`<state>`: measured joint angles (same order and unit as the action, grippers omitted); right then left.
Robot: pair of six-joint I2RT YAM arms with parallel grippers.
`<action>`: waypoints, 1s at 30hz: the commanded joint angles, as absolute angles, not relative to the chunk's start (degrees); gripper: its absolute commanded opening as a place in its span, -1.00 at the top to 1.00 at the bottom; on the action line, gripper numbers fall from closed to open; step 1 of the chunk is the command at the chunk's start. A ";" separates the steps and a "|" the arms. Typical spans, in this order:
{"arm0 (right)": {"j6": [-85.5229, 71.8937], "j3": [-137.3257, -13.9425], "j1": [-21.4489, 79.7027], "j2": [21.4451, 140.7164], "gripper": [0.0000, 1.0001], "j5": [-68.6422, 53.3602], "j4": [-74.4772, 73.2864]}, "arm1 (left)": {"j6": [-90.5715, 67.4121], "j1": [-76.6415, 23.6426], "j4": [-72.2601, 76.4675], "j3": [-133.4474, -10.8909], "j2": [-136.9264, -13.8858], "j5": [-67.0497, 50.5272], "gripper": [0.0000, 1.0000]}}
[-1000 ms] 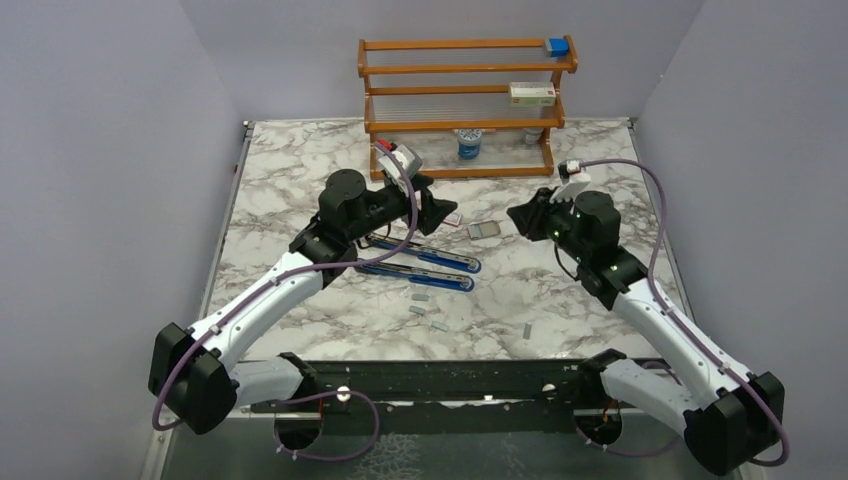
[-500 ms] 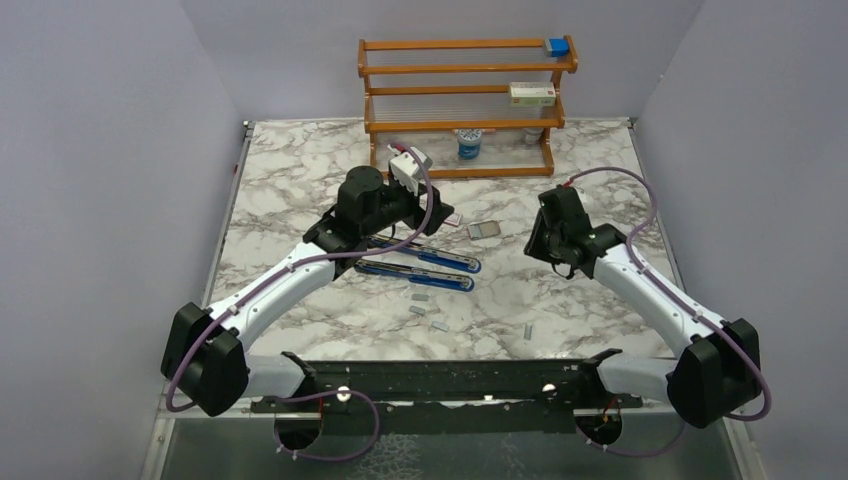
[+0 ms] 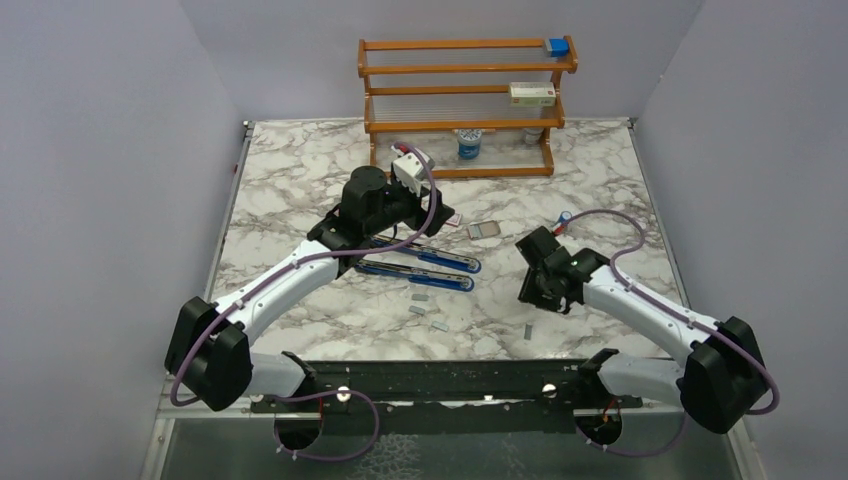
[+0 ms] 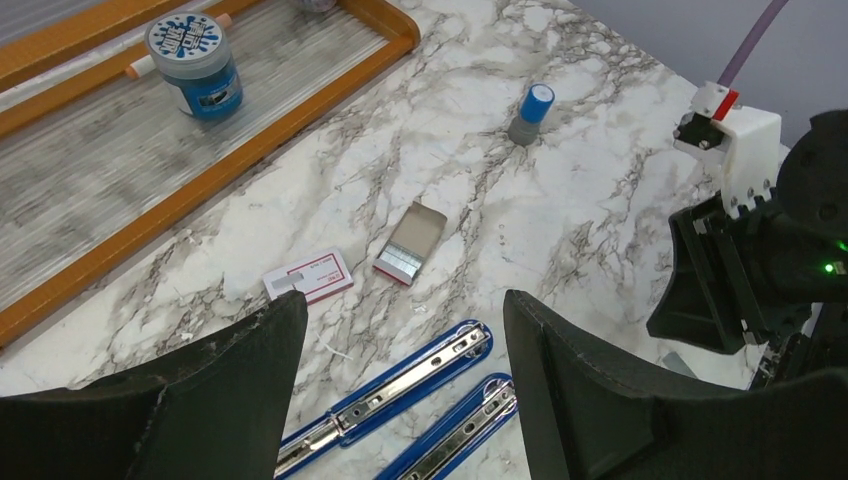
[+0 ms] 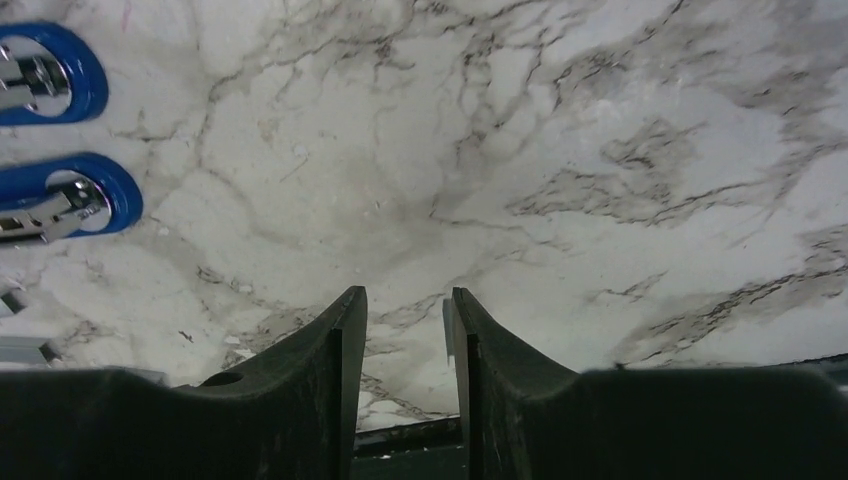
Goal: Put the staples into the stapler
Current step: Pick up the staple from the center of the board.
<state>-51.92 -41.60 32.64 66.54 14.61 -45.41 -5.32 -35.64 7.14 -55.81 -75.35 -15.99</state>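
Note:
The stapler (image 3: 425, 264) lies opened flat on the marble, its two blue arms with metal channels side by side (image 4: 400, 385); their rounded ends show at the left of the right wrist view (image 5: 65, 195). My left gripper (image 3: 398, 238) hovers over the arms, open wide with nothing in it (image 4: 405, 335). Loose staples (image 3: 421, 296) lie in short strips in front of the stapler, one strip (image 3: 528, 328) apart at the right. My right gripper (image 3: 535, 292) points down near that strip, open and holding nothing (image 5: 405, 310). A thin strip (image 5: 447, 335) lies on the table just inside its right finger.
A wooden rack (image 3: 460, 125) at the back holds a blue jar (image 3: 468, 143), a box (image 3: 532, 94) and a blue block (image 3: 557, 46). A pink-and-white box (image 4: 308, 279), a grey tray (image 4: 411, 243) and a small blue cylinder (image 4: 531, 112) lie beyond the stapler. The table's black front rail (image 3: 430, 380) is near.
My right arm came forward toward the near edge and dropped low over the lone strip, its jaws parting. My left gripper sank slightly over the stapler.

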 commanded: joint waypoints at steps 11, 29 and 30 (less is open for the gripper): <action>-59.19 -36.72 39.40 71.01 0.15 15.57 -47.99 | -6.41 -35.38 7.17 -57.50 -76.81 -15.89 -0.49; -56.57 -33.62 40.08 71.45 0.31 10.78 -44.16 | -6.87 -35.42 6.66 -56.83 -76.90 -15.46 -0.48; -56.52 -33.51 40.08 71.32 0.33 10.89 -44.16 | -6.87 -35.37 6.75 -56.60 -76.73 -15.28 -0.48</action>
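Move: The lone staple strip lies about 6 cm back from the right hand, 1 cm to its left and 5 cm below. A second staple strip lies 17 cm left of that one and level with it. The nearer opened stapler's middle is roughly 5 cm ahead of the right hand and 24 cm left. From the left hand the lone staple strip is some 18 cm back, 17 cm right and 24 cm below. Right hand draws back and sinks, each about 5 cm, bringing its slightly narrowing fingertips around the lone staple strip. ##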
